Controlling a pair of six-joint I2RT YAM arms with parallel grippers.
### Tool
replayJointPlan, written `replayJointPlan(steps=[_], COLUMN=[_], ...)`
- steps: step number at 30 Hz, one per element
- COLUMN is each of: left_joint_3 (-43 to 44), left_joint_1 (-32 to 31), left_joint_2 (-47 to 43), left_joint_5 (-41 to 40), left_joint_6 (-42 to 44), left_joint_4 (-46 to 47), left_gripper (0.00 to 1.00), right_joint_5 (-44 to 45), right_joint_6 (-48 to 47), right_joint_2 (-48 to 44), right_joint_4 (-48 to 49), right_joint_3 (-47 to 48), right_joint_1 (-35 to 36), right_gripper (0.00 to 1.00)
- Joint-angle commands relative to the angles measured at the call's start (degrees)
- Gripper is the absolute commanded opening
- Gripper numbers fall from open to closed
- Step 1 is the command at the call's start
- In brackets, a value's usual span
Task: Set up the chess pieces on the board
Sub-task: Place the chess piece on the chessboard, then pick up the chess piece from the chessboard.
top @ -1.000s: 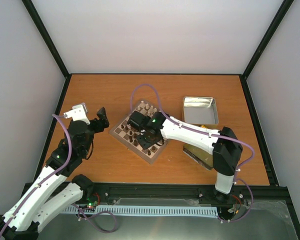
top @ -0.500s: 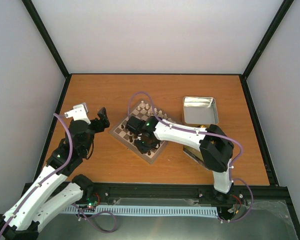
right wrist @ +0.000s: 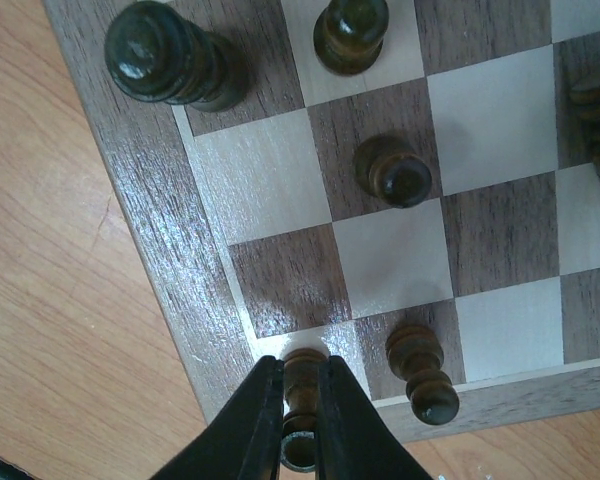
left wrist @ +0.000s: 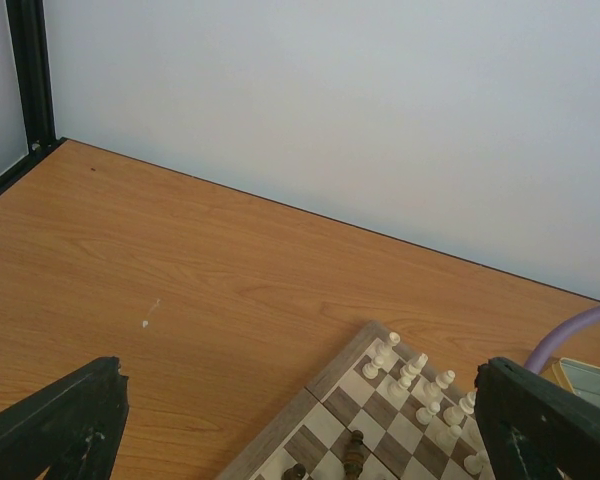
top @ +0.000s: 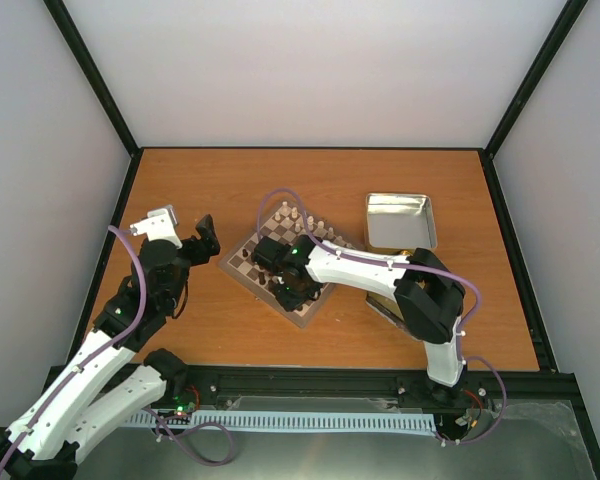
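Observation:
The board (top: 242, 272) lies mid-table, turned diagonally. My right gripper (right wrist: 300, 400) is shut on a dark brown chess piece (right wrist: 302, 375) whose base rests on a cream corner square of the board (right wrist: 150, 240). Other dark pieces stand near it: one beside it (right wrist: 420, 370), a pawn (right wrist: 395, 170), a large one (right wrist: 165, 65). In the top view the right gripper (top: 285, 290) hovers over the board's near side. My left gripper (top: 206, 236) stands open left of the board, holding nothing; its fingers (left wrist: 55, 420) frame the board (left wrist: 325, 400), cream chessmen (left wrist: 415, 375) and a dark piece (left wrist: 355, 455).
An open metal tin (top: 400, 220) lies right of the board, with a second tin (top: 400, 305) partly under the right arm. The enclosure's walls and black frame posts bound the table. A purple cable loops over the board's far side.
My right gripper has come down over the board's near corner and shut on the dark piece. The left arm has hardly moved.

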Motion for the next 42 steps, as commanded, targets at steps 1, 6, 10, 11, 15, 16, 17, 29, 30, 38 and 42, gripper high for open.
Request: replayJointPlan(steps=[1, 6, 10, 11, 15, 16, 17, 29, 30, 38, 42], left_joint_3=[0.2, 0.2, 0.2, 0.2, 0.4, 0.4, 0.5, 0.5, 0.5, 0.6, 0.9], left_joint_1=[0.3, 0.2, 0.2, 0.2, 0.3, 0.3, 0.3, 0.3, 0.2, 0.3, 0.3], left_joint_2=[-0.1, -0.2, -0.3, -0.3, -0.1, -0.1, -0.1, -0.1, 0.0, 0.3, 0.7], left_joint_5=[0.0, 0.0, -0.1, -0.1, -0.1, -0.1, -0.1, 0.2, 0.4, 0.5, 0.4], left_joint_6=[1.0, 1.0, 1.1, 1.1, 1.1, 1.2, 1.2, 1.4, 1.5, 1.7, 1.9], left_joint_4=[0.6, 0.4, 0.5, 0.5, 0.5, 0.5, 0.4, 0.4, 0.5, 0.5, 0.4], left_gripper=[0.96, 0.96, 0.96, 0.96, 0.96, 0.96, 0.96, 0.96, 0.96, 0.96, 0.96], right_joint_5=[0.7, -0.9, -0.5, 0.0, 1.2, 1.5, 1.7, 6.3, 5.7, -0.2, -1.9], right_joint_6=[-0.6, -0.5, 0.0, 0.3, 1.9, 2.3, 2.6, 0.8, -0.3, -10.6, -14.3], right_joint_2=[0.5, 0.7, 0.3, 0.0, -1.8, -2.2, -2.7, -6.5, -6.2, -3.9, -2.7], right_joint_4=[-1.5, -1.3, -1.6, -1.6, 0.4, 1.3, 2.3, 11.3, 11.9, 17.7, 19.3], right_joint_3=[-0.4, -0.1, 0.8, 1.4, 3.9, 4.2, 4.3, -5.1, -5.7, -8.8, -8.3], right_joint_1=[0.1, 0.1, 0.1, 0.1, -0.4, -0.6, -0.9, -8.5, -9.3, -12.1, -12.3], right_gripper=[0.12, 0.12, 0.2, 0.23, 0.31, 0.31, 0.31, 0.3, 0.31, 0.35, 0.36])
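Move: The right fingers are still closed round the upright dark rook on the board's near corner square. The next piece, a lying dark knight, is about 9 cm ahead of this hand, 2 cm to its right and slightly lower; a second lying dark piece is 3 cm beyond the knight. The corner pawn stands 2 cm ahead and 2 cm right of the hand. From the left hand the knight is about level, 26 cm right and 24 cm below. Open the right gripper partway to let go of the dark rook, then lift it clear by some 3 cm. Swing it forward about 8 cm and a little right, past the corner pawn, then sink back to the starting height beside the lying knight, easing slightly left at the end. Let the wrist tilt roughly 10 degrees on the way and keep the fingers parted. ##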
